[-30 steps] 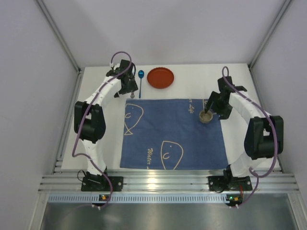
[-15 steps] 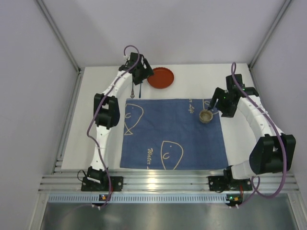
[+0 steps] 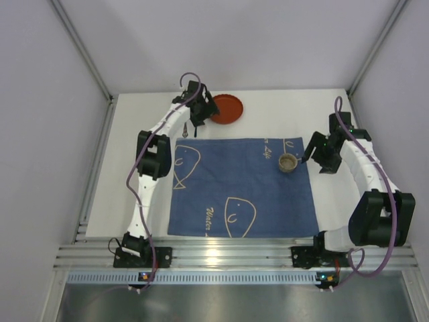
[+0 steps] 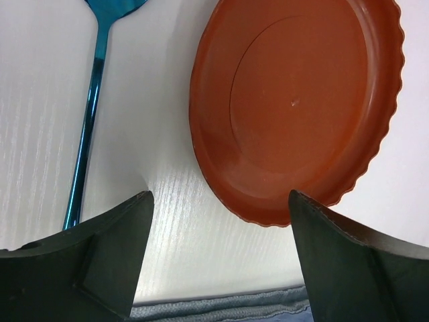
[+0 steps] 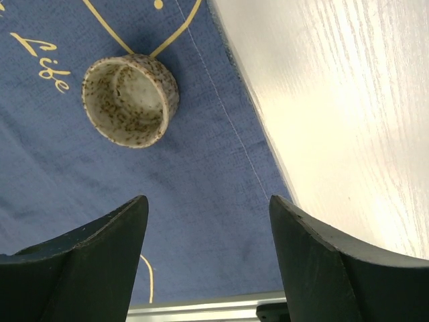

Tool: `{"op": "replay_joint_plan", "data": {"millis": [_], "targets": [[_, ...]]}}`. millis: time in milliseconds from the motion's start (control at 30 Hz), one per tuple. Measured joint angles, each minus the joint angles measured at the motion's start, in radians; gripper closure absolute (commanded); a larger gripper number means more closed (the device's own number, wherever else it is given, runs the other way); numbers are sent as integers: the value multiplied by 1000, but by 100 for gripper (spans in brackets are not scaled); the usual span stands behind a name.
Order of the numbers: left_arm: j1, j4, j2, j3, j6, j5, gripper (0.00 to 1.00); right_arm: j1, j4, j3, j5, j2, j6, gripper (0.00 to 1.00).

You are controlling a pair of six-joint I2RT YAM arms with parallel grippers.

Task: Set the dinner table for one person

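The white dinner table (image 3: 275, 121) carries a dark blue fish-print cloth (image 3: 241, 188). A speckled cup (image 3: 288, 162) stands upright on the cloth's far right corner and shows again (image 5: 131, 99) in the right wrist view. My right gripper (image 3: 312, 154) (image 5: 208, 198) hangs open, just right of the cup, over the cloth's right edge. A red plate (image 3: 226, 109) (image 4: 295, 107) lies beyond the cloth. My left gripper (image 3: 201, 115) (image 4: 220, 194) is open and empty, with the plate's near-left rim just ahead. Left of it lies a blue spoon (image 4: 90, 107).
A thin dark utensil (image 3: 185, 127) lies left of the spoon, near the cloth's far left corner. Grey walls close in the table on three sides. An aluminium rail (image 3: 228, 255) with both arm bases runs along the near edge.
The left arm has swung right, from left of the spoon to beside the plate. The right gripper has drawn back to the right, away from the cup, which stays on the cloth.
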Motion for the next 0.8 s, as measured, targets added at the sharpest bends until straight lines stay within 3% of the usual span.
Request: {"op": "replay_joint_plan", "data": {"millis": [67,167,233,500,600,633,800], "targets": [[-2,0,2,0,-2,2,26,-2,-3,-4,-1,0,-4,27],[-3,1,14,5,-10,6,33,-13,-4,-4,-3,0,-5,27],[-3,2,29,19,-17,13,43,-19,-4,-4,-3,0,-5,28],[0,3,69,70,-28,43,61,-40,-6,-12,-11,0,-5,29],[3,6,79,78,-37,63,83,-43,-6,-12,-16,0,-5,29],[4,10,81,78,-41,69,100,-43,-7,-12,-18,0,-5,29],[10,44,81,80,-37,113,100,-43,-6,-12,-26,0,-5,30]]}}
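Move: The plate's middle lies about 8 cm to the right of the open left hand and 4 cm ahead, some 2 cm lower, its left rim close by the fingertips. The spoon lies about 6 cm left of this hand and 2 cm back, the fork around 11 cm left and also 2 cm back. From the right hand the plate is roughly 37 cm to the left, 32 cm ahead and 9 cm lower. The plate's left rim is what the left hand closes on: it edges right and a little forward, about 2 cm, into the rim, first sinking just over 1 cm and rising slightly at the end. Its fingers go from wide open to practically shut, pinching the rim between the tips, while the wrist rolls by some 5–10 degrees, its left side dropping. ##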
